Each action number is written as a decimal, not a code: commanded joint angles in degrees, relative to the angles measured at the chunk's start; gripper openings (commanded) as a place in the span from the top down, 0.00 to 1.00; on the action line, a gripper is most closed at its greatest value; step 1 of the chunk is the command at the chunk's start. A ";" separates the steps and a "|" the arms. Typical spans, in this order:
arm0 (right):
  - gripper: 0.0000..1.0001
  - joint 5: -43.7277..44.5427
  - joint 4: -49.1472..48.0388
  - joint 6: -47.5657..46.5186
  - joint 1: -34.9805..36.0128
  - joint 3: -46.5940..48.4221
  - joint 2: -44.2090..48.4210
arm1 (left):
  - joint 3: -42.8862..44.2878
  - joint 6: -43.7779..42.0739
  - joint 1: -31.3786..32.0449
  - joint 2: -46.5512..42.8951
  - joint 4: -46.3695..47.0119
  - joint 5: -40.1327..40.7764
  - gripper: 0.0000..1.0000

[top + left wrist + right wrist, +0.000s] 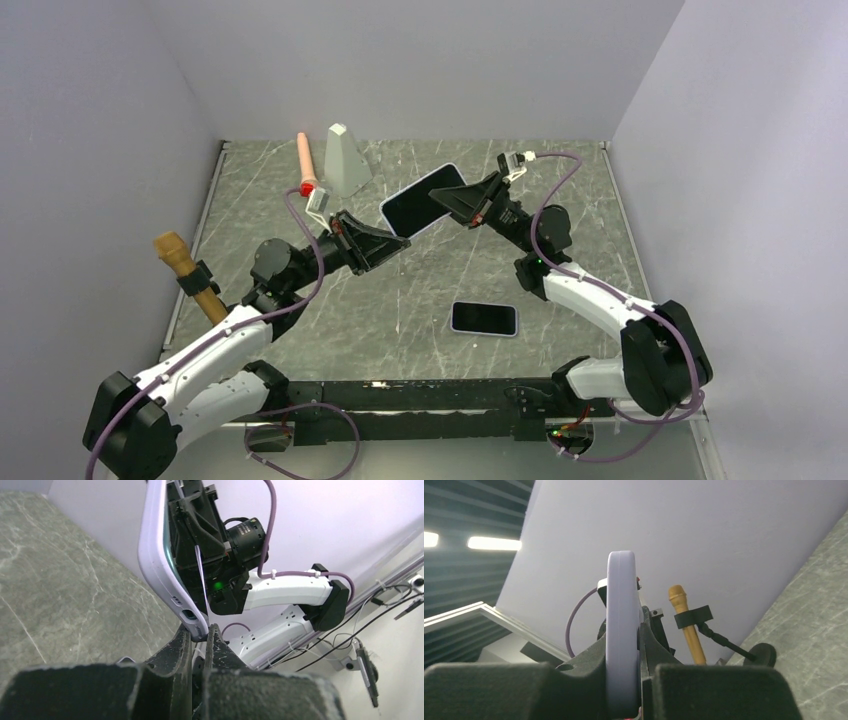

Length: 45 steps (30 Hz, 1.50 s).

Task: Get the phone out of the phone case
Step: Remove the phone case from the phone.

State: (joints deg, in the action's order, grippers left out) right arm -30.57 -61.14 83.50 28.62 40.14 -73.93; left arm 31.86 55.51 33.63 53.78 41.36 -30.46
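A lavender phone case [423,200] with a dark face hangs tilted in the air over the middle back of the table, held between both arms. A phone sits inside it. My left gripper [400,243] is shut on its lower left corner; in the left wrist view [200,635] the fingers pinch the corner of the case [152,555]. My right gripper [457,205] is shut on the case's right edge, which shows end-on in the right wrist view [622,630]. A dark-screened phone [483,318] with a pale rim lies flat on the table, near centre.
A grey wedge-shaped block [345,160] and a pink rod stand at the back left. A brown-headed stick on a black stand [190,275] is at the left edge. Grey walls enclose the marble table [560,200].
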 commanded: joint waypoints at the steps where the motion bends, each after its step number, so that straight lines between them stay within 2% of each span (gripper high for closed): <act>1: 1.00 -2.11 -16.08 16.76 1.04 2.93 -1.10 | 1.05 -8.42 -1.09 0.86 2.34 -1.62 1.00; 6: 1.00 0.03 -28.76 29.74 1.61 3.28 -4.00 | -2.90 -7.51 -4.38 3.44 10.91 -3.68 1.00; 11: 1.00 1.46 -28.82 30.02 2.08 4.43 -2.72 | -2.36 -5.97 -7.38 8.41 13.67 -4.22 1.00; 15: 1.00 3.69 -32.99 33.70 2.14 4.98 -4.11 | -1.66 -5.81 -7.76 10.65 14.79 -4.28 1.00; 21: 1.00 5.04 -34.95 36.50 2.36 6.20 -4.96 | -1.18 -9.14 -7.74 10.46 9.50 -1.90 1.00; 28: 1.00 5.13 -36.45 36.80 2.18 5.99 -5.63 | 1.39 -10.83 -8.10 9.90 -2.74 3.10 1.00; 32: 1.00 3.65 -35.59 33.94 1.65 5.13 -6.14 | 2.74 -10.28 -8.07 7.64 -10.43 2.86 1.00; 33: 1.00 3.22 -35.20 33.01 1.31 4.92 -6.14 | 3.66 -10.57 -8.05 6.71 -13.92 2.73 0.96; 34: 1.00 2.65 -35.11 32.27 0.92 4.67 -6.20 | 4.75 -11.22 -8.05 5.69 -18.27 2.12 0.87; 37: 1.00 0.88 -34.58 29.26 -0.63 3.99 -6.23 | 8.03 -13.96 -8.06 2.67 -28.42 -1.36 0.51; 40: 1.00 -1.71 -32.04 25.39 -2.11 3.12 -5.95 | 8.44 -14.73 -8.11 -1.74 -33.01 -5.09 0.28; 42: 1.00 -3.70 -26.69 21.84 -2.47 2.85 -5.36 | 8.77 -15.04 -8.05 -5.85 -35.11 -7.51 0.20; 45: 1.00 -5.64 -20.59 16.65 -2.52 3.01 -4.54 | 9.30 -13.23 -8.06 -10.02 -34.01 -12.08 0.16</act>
State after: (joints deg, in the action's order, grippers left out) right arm -32.95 -77.49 105.38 26.44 41.08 -82.19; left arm 39.83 43.16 25.67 49.17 12.23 -36.64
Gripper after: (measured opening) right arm 0.175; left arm 0.824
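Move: The left gripper already pinches the near-left corner of the phone case. The case's middle lies about 6 cm ahead of that hand, 3 cm to its right and 4 cm above. The right gripper holds the cased phone, with the case's middle some 3 cm to its left, level fore and aft, and about 1 cm above. The other phone lies on the table roughly 17 cm to the left hand's right, 5 cm nearer the base and some 32 cm below. Keep the left pinch on the case corner and work it forward about 3.5 cm, rolling the top of that hand back some 10 degrees, while the still-closed right gripper twists the phone the other way, top forward by about 25 degrees. Then open the left fingers wide, let go of the corner and draw down, left and back, tipping the fingertips down, as the right hand eases back about 2 cm. ##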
